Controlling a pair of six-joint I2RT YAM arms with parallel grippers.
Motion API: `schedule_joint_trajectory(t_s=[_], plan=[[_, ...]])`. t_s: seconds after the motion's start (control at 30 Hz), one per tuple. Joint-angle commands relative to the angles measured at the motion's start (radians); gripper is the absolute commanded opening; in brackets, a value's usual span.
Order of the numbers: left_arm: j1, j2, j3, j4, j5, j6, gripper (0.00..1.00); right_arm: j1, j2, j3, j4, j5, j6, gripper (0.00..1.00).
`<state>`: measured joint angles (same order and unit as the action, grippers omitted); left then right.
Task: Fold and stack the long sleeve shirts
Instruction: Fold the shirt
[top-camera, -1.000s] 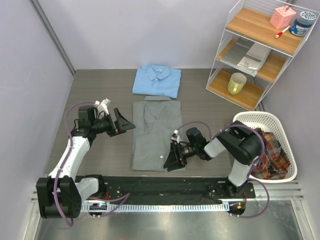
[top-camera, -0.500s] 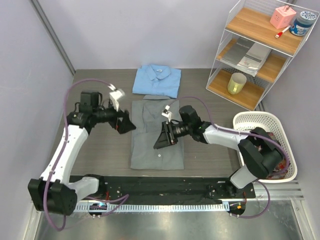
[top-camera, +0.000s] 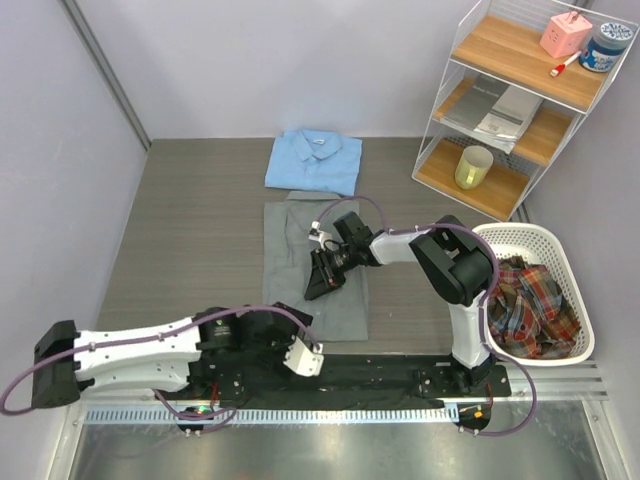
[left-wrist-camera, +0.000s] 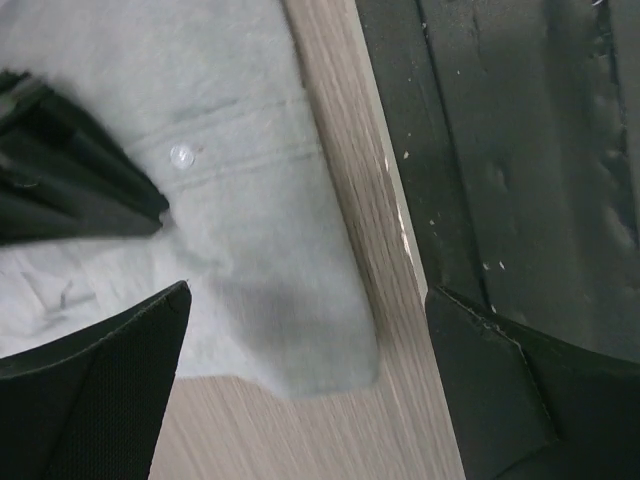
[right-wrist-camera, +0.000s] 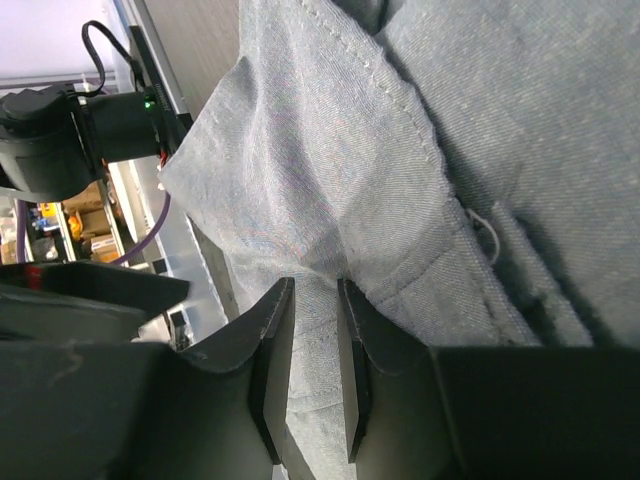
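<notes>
The grey long sleeve shirt (top-camera: 300, 235) lies flat in a long strip mid-table, collar at the far end. Behind it rests the light blue long sleeve shirt (top-camera: 313, 160), folded. My right gripper (top-camera: 322, 278) is down on the grey shirt's middle. In the right wrist view its jaws (right-wrist-camera: 315, 290) stand narrow, with a raised fold of grey cloth (right-wrist-camera: 330, 180) pinched between them. My left gripper (top-camera: 285, 320) hangs low at the shirt's near left corner (left-wrist-camera: 330, 365). It is wide open with nothing between its fingers (left-wrist-camera: 120, 350).
A white basket (top-camera: 500, 236) holding plaid cloth stands at the right. A wire shelf (top-camera: 520, 100) with a yellow cup, books and small items fills the back right corner. A black mat (top-camera: 380, 375) runs along the table's near edge.
The left arm swung from the shirt's left side down to its near corner, still open. The right gripper moved from the shirt's near end to its middle and narrowed onto a fold.
</notes>
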<state>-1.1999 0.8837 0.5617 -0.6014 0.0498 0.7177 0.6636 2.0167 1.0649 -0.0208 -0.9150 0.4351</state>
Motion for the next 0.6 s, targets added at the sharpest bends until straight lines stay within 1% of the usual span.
schedule_joint_trajectory(t_s=[0.0,0.07,0.1,0.17,0.2,0.3,0.57], plan=[[-0.134,0.081,-0.026,0.227,-0.257,-0.026,0.93,0.001,0.053,-0.002,0.015,0.022,-0.044,0.30],[-0.171,0.133,-0.036,0.275,-0.280,-0.031,0.84,-0.002,0.060,-0.008,0.015,0.022,-0.044,0.30],[-0.179,0.147,-0.036,0.287,-0.287,-0.034,0.77,-0.004,0.060,-0.011,0.015,0.018,-0.044,0.30],[-0.193,0.188,-0.031,0.314,-0.292,-0.050,0.72,-0.007,0.066,-0.014,0.047,0.010,-0.045,0.30],[-0.197,0.204,-0.028,0.322,-0.295,-0.055,0.66,-0.009,0.066,-0.016,0.047,0.008,-0.045,0.30],[-0.225,0.247,-0.032,0.354,-0.309,-0.061,0.57,-0.015,0.079,-0.016,0.059,-0.002,-0.041,0.30],[-0.279,0.313,-0.049,0.390,-0.310,-0.096,0.57,-0.032,0.102,-0.014,0.071,-0.010,-0.039,0.31]])
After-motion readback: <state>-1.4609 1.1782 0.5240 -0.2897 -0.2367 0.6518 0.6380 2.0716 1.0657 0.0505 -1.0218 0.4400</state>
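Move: The left hand is open above the near edge of the grey shirt; the stretch of hem it goes for is about 7 cm to its right, level with it front to back and roughly 6 cm below. The hem's left corner is some 6 cm to this hand's left, while the button is about 6 cm ahead and 5 cm to its right, both at cloth height. For the right hand, low on the shirt, that stretch of hem is around 10 cm back and 3 cm to the right. The left hand slides about 5 cm to the right along the shirt's near hem while sinking some 3.5 cm towards it, its fingers still slanting down and to the right, with the wrist turning about 10 degrees and the gap narrowing from wide open to a little over half, one finger on the cloth side of the hem and the other on the robot's side. The right hand stays in place with its partly open fingertips on the shirt just beyond the button, tilting only about 5 degrees; whether the left fingers touch the cloth yet can't be seen. ##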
